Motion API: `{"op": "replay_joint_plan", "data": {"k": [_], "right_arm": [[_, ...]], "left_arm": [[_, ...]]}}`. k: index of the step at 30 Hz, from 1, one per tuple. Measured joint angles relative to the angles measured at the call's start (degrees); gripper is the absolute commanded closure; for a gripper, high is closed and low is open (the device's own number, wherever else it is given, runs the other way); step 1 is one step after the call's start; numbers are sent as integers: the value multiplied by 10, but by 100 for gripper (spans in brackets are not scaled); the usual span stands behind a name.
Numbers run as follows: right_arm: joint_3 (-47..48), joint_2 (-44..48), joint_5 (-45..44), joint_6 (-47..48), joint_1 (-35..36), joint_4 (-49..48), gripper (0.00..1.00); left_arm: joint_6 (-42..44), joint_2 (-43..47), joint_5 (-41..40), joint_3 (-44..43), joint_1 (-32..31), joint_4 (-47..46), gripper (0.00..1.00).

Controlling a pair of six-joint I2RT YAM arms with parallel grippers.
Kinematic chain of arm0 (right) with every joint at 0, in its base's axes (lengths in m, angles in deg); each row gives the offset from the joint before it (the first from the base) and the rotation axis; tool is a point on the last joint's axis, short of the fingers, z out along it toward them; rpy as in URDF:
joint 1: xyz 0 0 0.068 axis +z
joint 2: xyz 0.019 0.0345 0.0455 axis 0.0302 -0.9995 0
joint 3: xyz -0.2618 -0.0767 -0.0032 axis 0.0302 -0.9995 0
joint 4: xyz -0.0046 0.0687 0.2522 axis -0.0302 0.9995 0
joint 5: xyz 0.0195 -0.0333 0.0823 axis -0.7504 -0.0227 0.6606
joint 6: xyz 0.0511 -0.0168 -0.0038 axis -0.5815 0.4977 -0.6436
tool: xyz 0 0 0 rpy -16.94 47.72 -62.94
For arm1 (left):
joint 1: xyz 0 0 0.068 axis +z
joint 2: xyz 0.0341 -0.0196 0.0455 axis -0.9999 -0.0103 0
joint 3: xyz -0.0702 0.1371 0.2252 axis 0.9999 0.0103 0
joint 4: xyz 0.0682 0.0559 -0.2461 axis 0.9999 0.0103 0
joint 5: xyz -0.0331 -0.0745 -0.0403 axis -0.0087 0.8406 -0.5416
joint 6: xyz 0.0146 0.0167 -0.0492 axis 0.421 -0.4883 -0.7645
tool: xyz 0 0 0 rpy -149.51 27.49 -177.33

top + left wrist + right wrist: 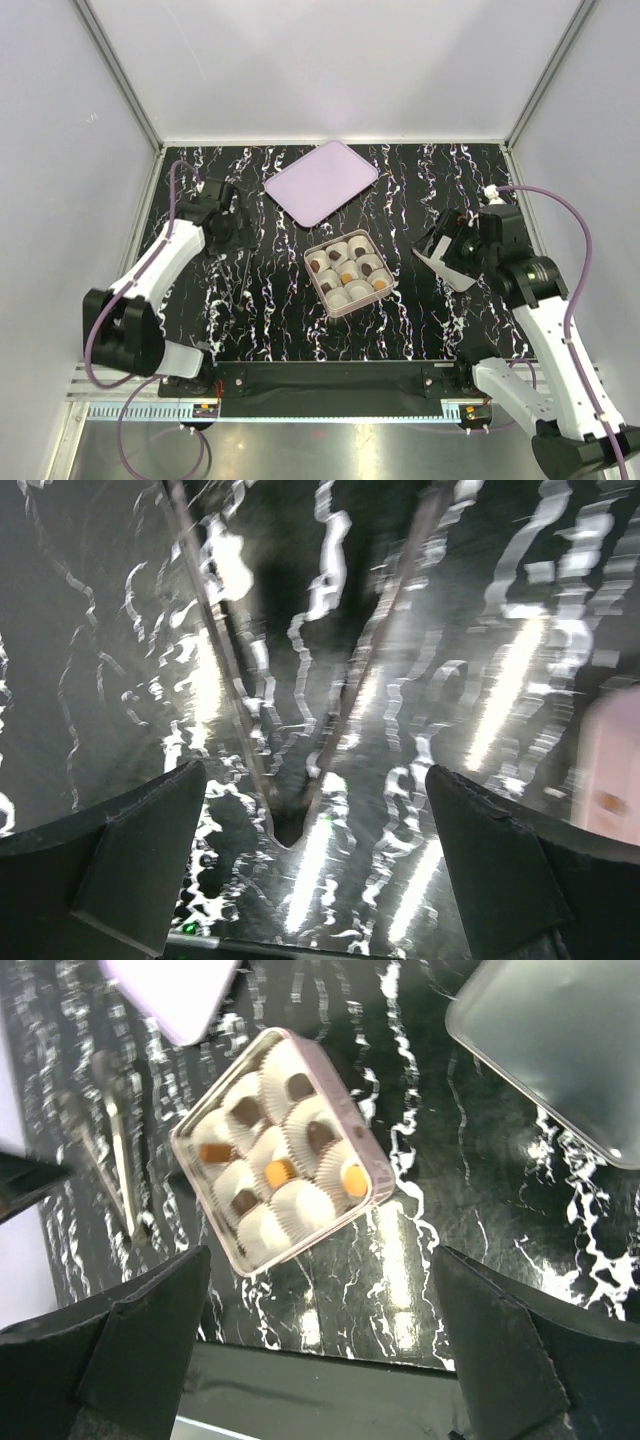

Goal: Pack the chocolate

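A pink square box (350, 272) in the middle of the table holds white paper cups. Several cups carry chocolate (320, 1136), mostly dark pieces, plus orange ones (280, 1172); two cups near the box's front corner (305, 1205) look bare. My left gripper (232, 232) is left of the box, low over the table. In its wrist view the left gripper (315, 780) is open, with thin metal tweezers (258, 780) lying on the table below the gap. My right gripper (437, 252) hovers right of the box, and in its own view the right gripper (320, 1260) is open and holds nothing.
The pink lid (320, 180) lies behind the box. The tweezers (118, 1155) rest left of the box. A frosted translucent tray (560, 1040) lies to the right, under my right arm. A black bar (340, 378) runs along the near table edge.
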Motion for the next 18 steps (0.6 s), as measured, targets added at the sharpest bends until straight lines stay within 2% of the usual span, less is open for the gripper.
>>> {"op": "replay_joint_plan", "data": {"k": [2, 4, 10, 14, 18], "right_arm": [[1, -21, -19, -13, 0, -1, 8], [3, -48, -43, -27, 0, -3, 32], [51, -178, -133, -65, -1, -4, 34], [112, -288, -188, -71, -5, -8, 42], [133, -365, -214, -80, -31, -11, 46]], "left_arm": [[4, 25, 22, -10, 0, -1, 1], [11, 53, 52, -25, 0, -6, 1], [31, 110, 133, -52, 0, -31, 1], [31, 171, 203, -5, 0, -80, 1], [18, 203, 253, 39, 0, -117, 1]]}}
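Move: The box lid lies about 14 cm ahead of the right gripper, 11 cm to its right and 17 cm below. The chocolate box is some 9 cm ahead, 13 cm to the left and 16 cm down. From the left gripper the tweezers lie some 2 cm ahead, centred sideways and 4 cm below, the box 26 cm right and 1 cm ahead, the lid about 51 cm right and 6 cm ahead. Send the empty right gripper forward about 12 cm, sinking 8 cm and easing right towards the lid, tipping its fingers down, turning clockwise some 25 degrees and closing them to about half open. Meanwhile lift the left gripper 11 cm away from the tweezers, shift it right, and tilt its fingers up, still wide open. ##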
